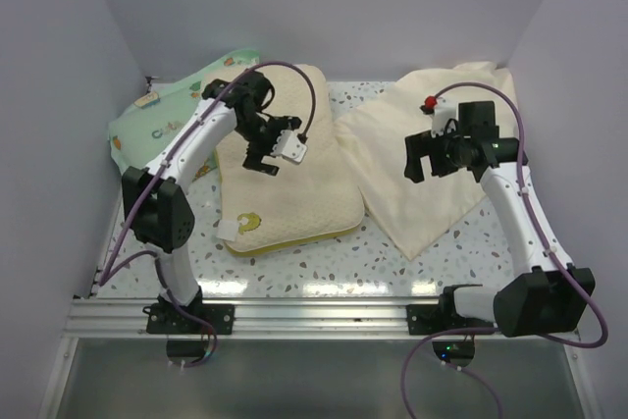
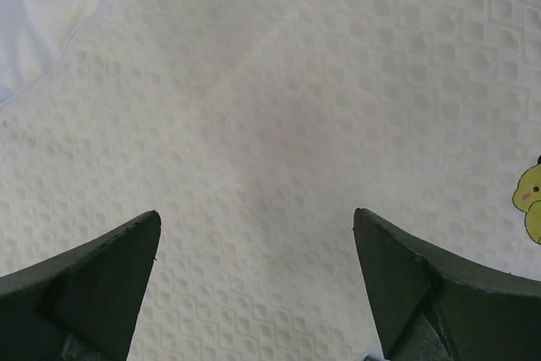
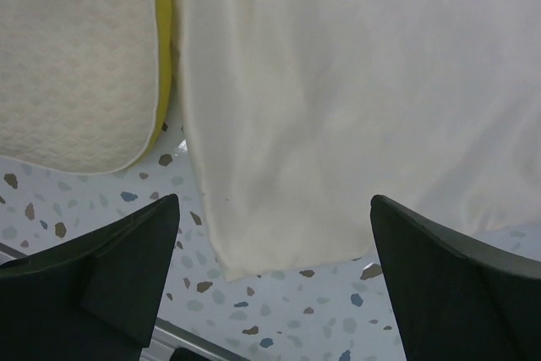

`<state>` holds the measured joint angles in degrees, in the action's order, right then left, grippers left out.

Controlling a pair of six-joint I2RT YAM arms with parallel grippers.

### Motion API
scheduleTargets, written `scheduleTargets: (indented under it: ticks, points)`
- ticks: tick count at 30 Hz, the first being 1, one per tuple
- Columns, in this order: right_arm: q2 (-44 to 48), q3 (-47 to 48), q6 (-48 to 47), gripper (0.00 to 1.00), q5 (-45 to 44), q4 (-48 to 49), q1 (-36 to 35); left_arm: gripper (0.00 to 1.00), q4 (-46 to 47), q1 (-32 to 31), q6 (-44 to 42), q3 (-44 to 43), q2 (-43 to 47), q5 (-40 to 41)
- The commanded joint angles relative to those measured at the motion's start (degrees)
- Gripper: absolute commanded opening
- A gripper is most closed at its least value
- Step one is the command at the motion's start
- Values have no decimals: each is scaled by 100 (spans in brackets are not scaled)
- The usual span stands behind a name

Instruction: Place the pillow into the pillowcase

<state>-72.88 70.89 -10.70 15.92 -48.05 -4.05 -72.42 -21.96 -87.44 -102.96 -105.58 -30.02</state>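
The quilted cream pillow lies left of centre, its olive-yellow edge toward the front and a white tag at its near left corner. My left gripper hovers open over the pillow's middle; the left wrist view shows the dimpled pillow surface between the spread fingers. The smooth cream pillowcase lies spread on the right. My right gripper is open above it; the right wrist view shows the pillowcase, its near corner and the pillow's edge.
A mint-green cartoon-print pillow lies at the back left, partly under the cream pillow. White walls enclose the left, back and right. Speckled tabletop shows at the front, bounded by a metal rail.
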Motion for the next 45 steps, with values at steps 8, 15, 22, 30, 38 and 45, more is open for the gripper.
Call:
scheduleTargets:
  ticks: [8, 15, 22, 30, 38, 45]
  points:
    - [-138, -119, -222, 99, -80, -213, 19, 100, -36, -634, -1618, 777, -1287, 22]
    - [-121, -76, -354, 99, -265, -354, 19, 80, 756, -643, -1566, 1330, -2159, 567]
    - [-60, -49, -363, 99, -125, -363, 19, 0, 1168, -661, -593, 1648, -1581, 182]
    - [238, 4, -161, 99, 130, -214, 10, 0, 2238, -346, 3124, 200, 238, -250]
    - [582, -163, -55, 99, 271, 33, 19, 0, 4630, 262, 5588, 197, 2356, 1951]
    - [635, -225, -38, 99, 403, 129, 19, 0, 5547, 447, 4957, -283, 3280, 4038]
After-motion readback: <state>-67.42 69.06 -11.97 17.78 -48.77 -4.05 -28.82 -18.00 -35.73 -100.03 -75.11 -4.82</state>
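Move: The quilted pillow with the yellow edging lies right under the open left gripper, its middle about 2 cm back, 2 cm right and 16 cm below. The duck print on its near corner is some 15 cm back and 8 cm left; the mint cloth is about 25 cm left and 9 cm ahead, the cream cloth roughly 33 cm right and 2 cm ahead, both some 17 cm down. From the right gripper the pillow is about 29 cm left, 2 cm ahead and 18 cm below. Lower the open left gripper about 15 cm onto the middle of the quilted pillow, easing slightly back and right, and shut the fingers on a fold of its top. Then pull up fast some 45 cm with the pinch kept, drifting left and a little forward late on, while swinging the fingers from steeply down to almost level, pointing forward and somewhat right. ##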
